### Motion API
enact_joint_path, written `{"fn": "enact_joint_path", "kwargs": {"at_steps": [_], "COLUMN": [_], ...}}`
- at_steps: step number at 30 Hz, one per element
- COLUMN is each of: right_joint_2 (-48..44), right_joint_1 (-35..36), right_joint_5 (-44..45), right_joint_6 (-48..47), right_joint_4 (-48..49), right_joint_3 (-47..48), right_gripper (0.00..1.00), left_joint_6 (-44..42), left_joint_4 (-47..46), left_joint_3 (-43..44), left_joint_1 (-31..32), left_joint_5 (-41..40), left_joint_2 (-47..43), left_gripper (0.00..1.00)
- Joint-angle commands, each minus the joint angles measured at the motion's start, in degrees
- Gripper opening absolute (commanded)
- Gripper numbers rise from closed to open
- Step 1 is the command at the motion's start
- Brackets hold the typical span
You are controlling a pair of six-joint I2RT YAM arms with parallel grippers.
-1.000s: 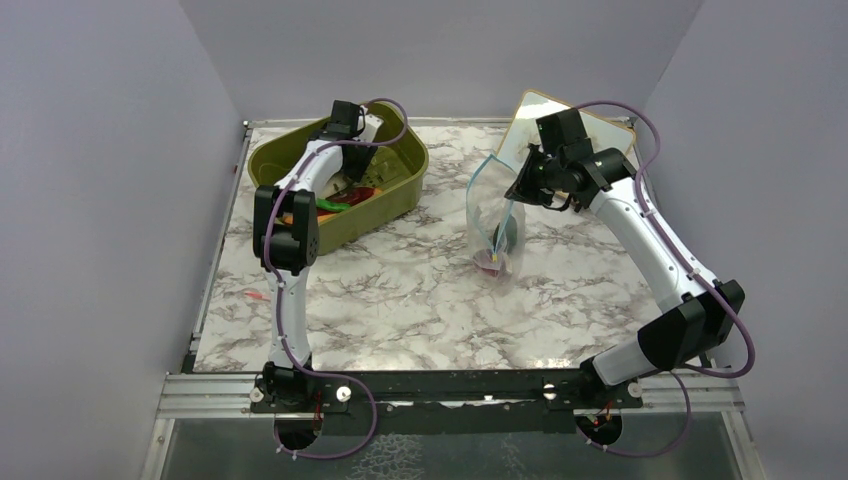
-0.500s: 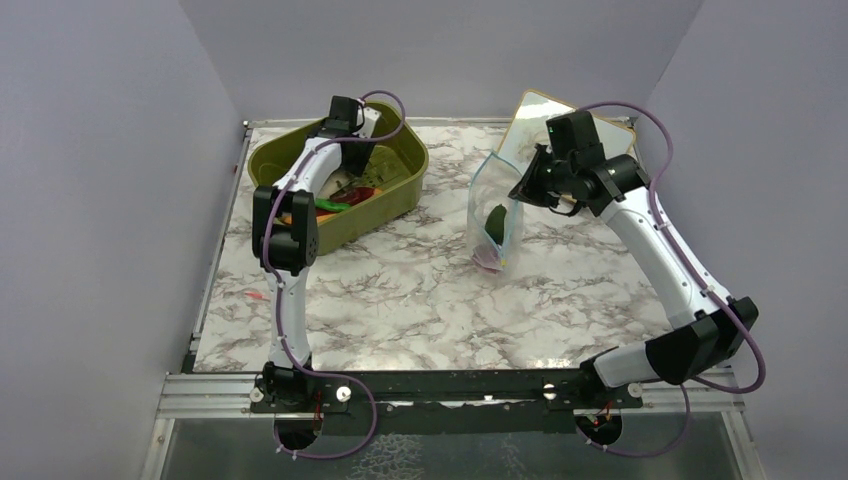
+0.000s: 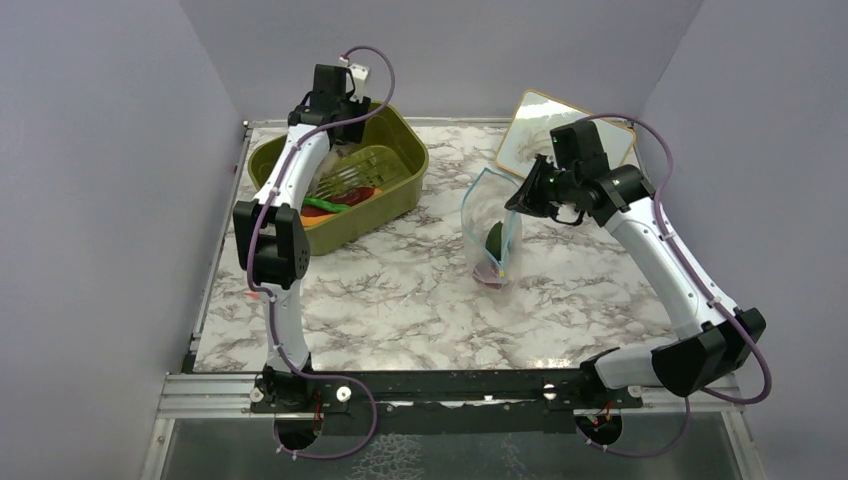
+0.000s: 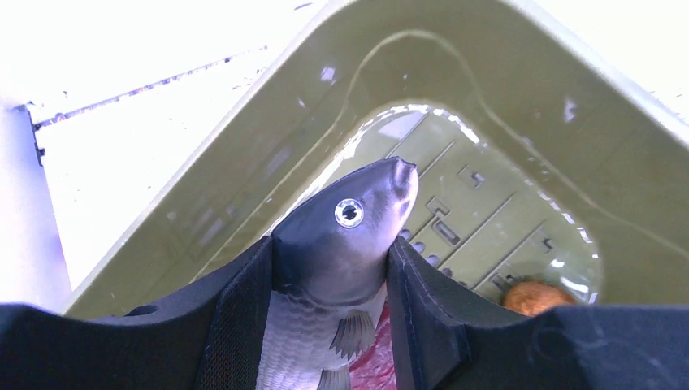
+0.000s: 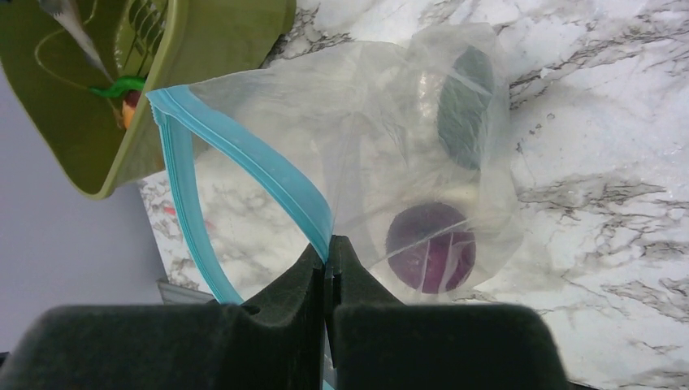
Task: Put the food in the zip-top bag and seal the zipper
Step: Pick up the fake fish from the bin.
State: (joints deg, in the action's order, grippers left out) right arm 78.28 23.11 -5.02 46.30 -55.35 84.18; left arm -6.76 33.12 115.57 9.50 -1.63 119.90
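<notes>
My left gripper (image 3: 338, 140) is shut on a grey-white toy fish (image 4: 345, 236) and holds it above the olive-green tub (image 3: 392, 205). A dark red and orange hot-dog piece (image 3: 350, 195) and a green vegetable (image 3: 320, 205) lie in the tub. My right gripper (image 3: 520, 200) is shut on the light blue zipper (image 5: 244, 150) of the clear zip-top bag (image 3: 482, 215) and holds its mouth open and raised. Inside the bag lie a purple onion (image 5: 431, 248) and a dark green vegetable (image 5: 465, 106).
A wood-framed mirror (image 3: 540, 125) leans at the back right behind the right arm. A small red bit (image 3: 255, 295) lies near the table's left edge. An orange piece (image 4: 532, 296) shows on the tub floor. Grey walls close in three sides.
My left gripper has risen out of the tub with the fish in it. My right gripper has shifted slightly with the bag's mouth, which now stands wider open.
</notes>
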Motion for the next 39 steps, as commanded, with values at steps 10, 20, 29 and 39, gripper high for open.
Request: {"fn": "enact_joint_path", "kwargs": {"at_steps": [10, 20, 29, 39], "right_joint_2": [-8.3, -13.9, -15.8, -15.2], "right_joint_1": [-0.3, -0.3, -0.3, -0.3], "right_joint_5": [-12.9, -14.0, -13.0, -12.7], "right_joint_6": [-1.9, 0.1, 2.7, 7.0], "right_joint_4": [17.1, 23.8, 25.9, 29.9], "right_joint_3": [-16.0, -22.7, -23.4, -25.1], "right_gripper": [0.01, 0.01, 0.01, 0.01], "left_joint_6": [9.8, 18.9, 36.7, 60.0], "left_joint_4": [-0.7, -8.9, -31.9, -52.2], "left_joint_3": [3.7, -4.2, -23.1, -34.8], "left_joint_1": [0.2, 0.3, 0.3, 1.3], "left_joint_5": [17.2, 26.1, 38.4, 48.5], "left_joint_2": [-7.8, -17.0, -30.6, -35.0], "left_gripper": [0.31, 0.29, 0.30, 0.29]}}
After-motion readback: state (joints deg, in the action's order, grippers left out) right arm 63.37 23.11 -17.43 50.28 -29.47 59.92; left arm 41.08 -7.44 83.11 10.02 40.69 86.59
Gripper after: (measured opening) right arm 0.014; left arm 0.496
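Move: The left hand already has the fake fish pinched behind its head, body trailing back and down. The mouth of the zip-top bag is about 28 cm to its right and 21 cm back, nearly level; the avocado in the bag lies roughly 15 cm below that mouth. The bin's middle is some 5 cm back, 7 cm left and 15 cm below the left hand. From the right hand, the fish's middle is about 15 cm ahead, 33 cm left and 10 cm lower. Upward first, by some 20 cm, the left hand hoists the fish out of the bin, then also sweeps back and right towards the bag's mouth, rolling its left side down by about 60 degrees and swinging clockwise, grip kept. The right hand keeps its pinch on the zipper edge, draws back and left a few centimetres, dips and comes back up, rolling its left side up slightly. ##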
